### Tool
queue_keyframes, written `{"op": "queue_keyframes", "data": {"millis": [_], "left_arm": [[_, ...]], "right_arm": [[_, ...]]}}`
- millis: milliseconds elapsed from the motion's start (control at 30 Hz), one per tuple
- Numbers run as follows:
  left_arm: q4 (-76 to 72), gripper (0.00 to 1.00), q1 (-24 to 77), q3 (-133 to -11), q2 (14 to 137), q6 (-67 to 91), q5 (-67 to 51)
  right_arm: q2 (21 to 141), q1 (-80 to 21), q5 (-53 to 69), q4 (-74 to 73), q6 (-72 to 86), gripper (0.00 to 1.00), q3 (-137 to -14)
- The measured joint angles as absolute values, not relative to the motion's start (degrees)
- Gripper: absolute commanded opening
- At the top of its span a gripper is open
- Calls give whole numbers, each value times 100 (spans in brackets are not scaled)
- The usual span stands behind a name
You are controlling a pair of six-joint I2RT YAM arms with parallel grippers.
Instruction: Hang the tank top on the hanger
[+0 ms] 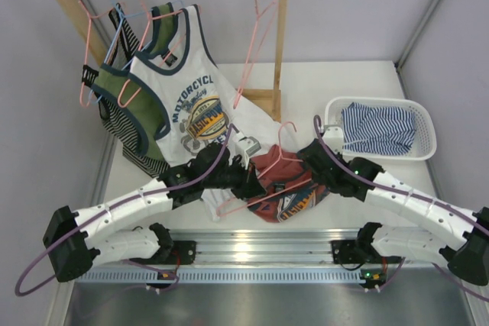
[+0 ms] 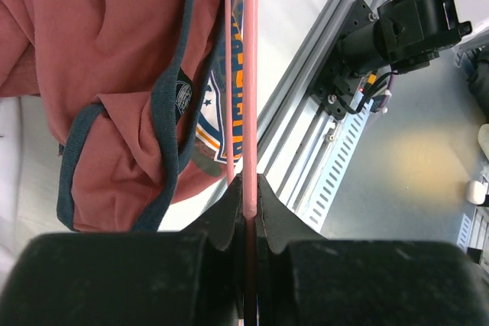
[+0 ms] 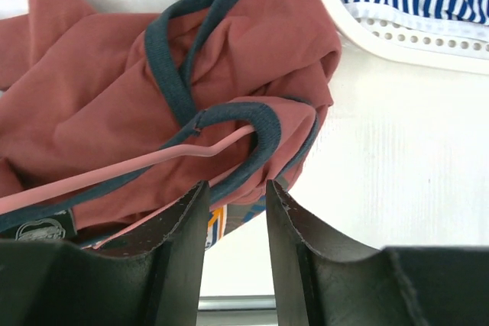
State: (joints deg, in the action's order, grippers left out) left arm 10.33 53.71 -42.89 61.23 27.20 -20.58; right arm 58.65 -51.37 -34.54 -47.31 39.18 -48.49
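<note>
The rust-red tank top (image 1: 289, 188) lies crumpled on the table between the two arms, its print partly showing. The pink hanger (image 1: 284, 137) lies across it with its hook pointing toward the rack. My left gripper (image 1: 248, 183) is shut on the hanger's wire (image 2: 250, 74), which runs straight out between the jaws beside the tank top (image 2: 99, 51). My right gripper (image 3: 237, 192) is open just short of the tank top (image 3: 99, 59). The hanger's end (image 3: 114, 173) pokes into a navy-trimmed strap loop (image 3: 263, 131) just beyond the fingertips. Nothing sits between the right jaws.
A wooden rack (image 1: 281, 36) at the back left carries a white "Motorcycle" top (image 1: 195, 97), a green garment (image 1: 141, 108), spare pink hangers (image 1: 256, 43) and a light blue hanger (image 1: 114, 36). A white basket (image 1: 424, 150) with a striped garment (image 1: 378, 127) stands at the right. A metal rail (image 1: 260, 246) runs along the near edge.
</note>
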Motion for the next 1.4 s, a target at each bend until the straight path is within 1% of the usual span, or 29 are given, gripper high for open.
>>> {"op": "queue_keyframes", "data": {"millis": [267,333,367,433,533,567,933,1233,1400], "left_arm": [[1068,0,5376,-4254,5959,2738,-2043],[1076,0,5380,-4250,5885,2738,-2029],[1076,0,5380,-4248,5857,2738,-2029],[1076,0,5382,-4241,5800,2738,-2029],[1079,0,5387,-4209,5760,2738,-2029],[1076,0,5391,-4193,5756,2740,-2027],[1039,0,5437,-4104,5806,2779,-2038],[967,0,5468,-4104,5916,2781,-2053],[642,0,5494,-4086,6064,2801,-2056]], "right_arm": [[6132,-5137,-3756,-4748,4032,35,-4845],[6215,-5135,-3791,-4729,4032,33,-4845],[6254,-5133,-3798,-4716,4029,29,-4845],[6316,-5133,-3828,-4698,4032,23,-4845],[6340,-5133,-3868,-4663,4029,8,-4845],[6340,-5133,-3881,-4659,4045,0,-4845],[6294,-5218,-3894,-4724,4051,0,-5037],[6222,-5732,-3940,-4801,4027,0,-5712],[6228,-5894,-3944,-4797,4029,0,-5758]]}}
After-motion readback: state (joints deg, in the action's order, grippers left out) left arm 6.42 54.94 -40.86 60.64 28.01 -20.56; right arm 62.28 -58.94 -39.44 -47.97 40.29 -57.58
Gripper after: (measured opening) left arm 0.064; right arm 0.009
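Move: The navy trim of the red tank top, draped over the hanger's right end, lies just past the right hand's open fingers, about 1 cm ahead, 1 cm to the right and 1 cm below. That hanger end is about 2 cm ahead; the hook rises some 10 cm ahead and 6 cm left. The basket stands roughly 13 cm ahead, 19 cm right and 9 cm lower. From the left hand, holding the hanger, the trim is some 15 cm right, 3 cm ahead and 4 cm lower. Down and slightly forward, by a centimetre or so each, the right hand eases its open fingers onto the tank top's navy trim beside the hanger arm and shuts them in a pinch. It then lifts about 6 cm while drawing the trim some 5 cm left, along the hanger towards the left hand, which keeps its grip on the hanger, shifting only about a centimetre. ##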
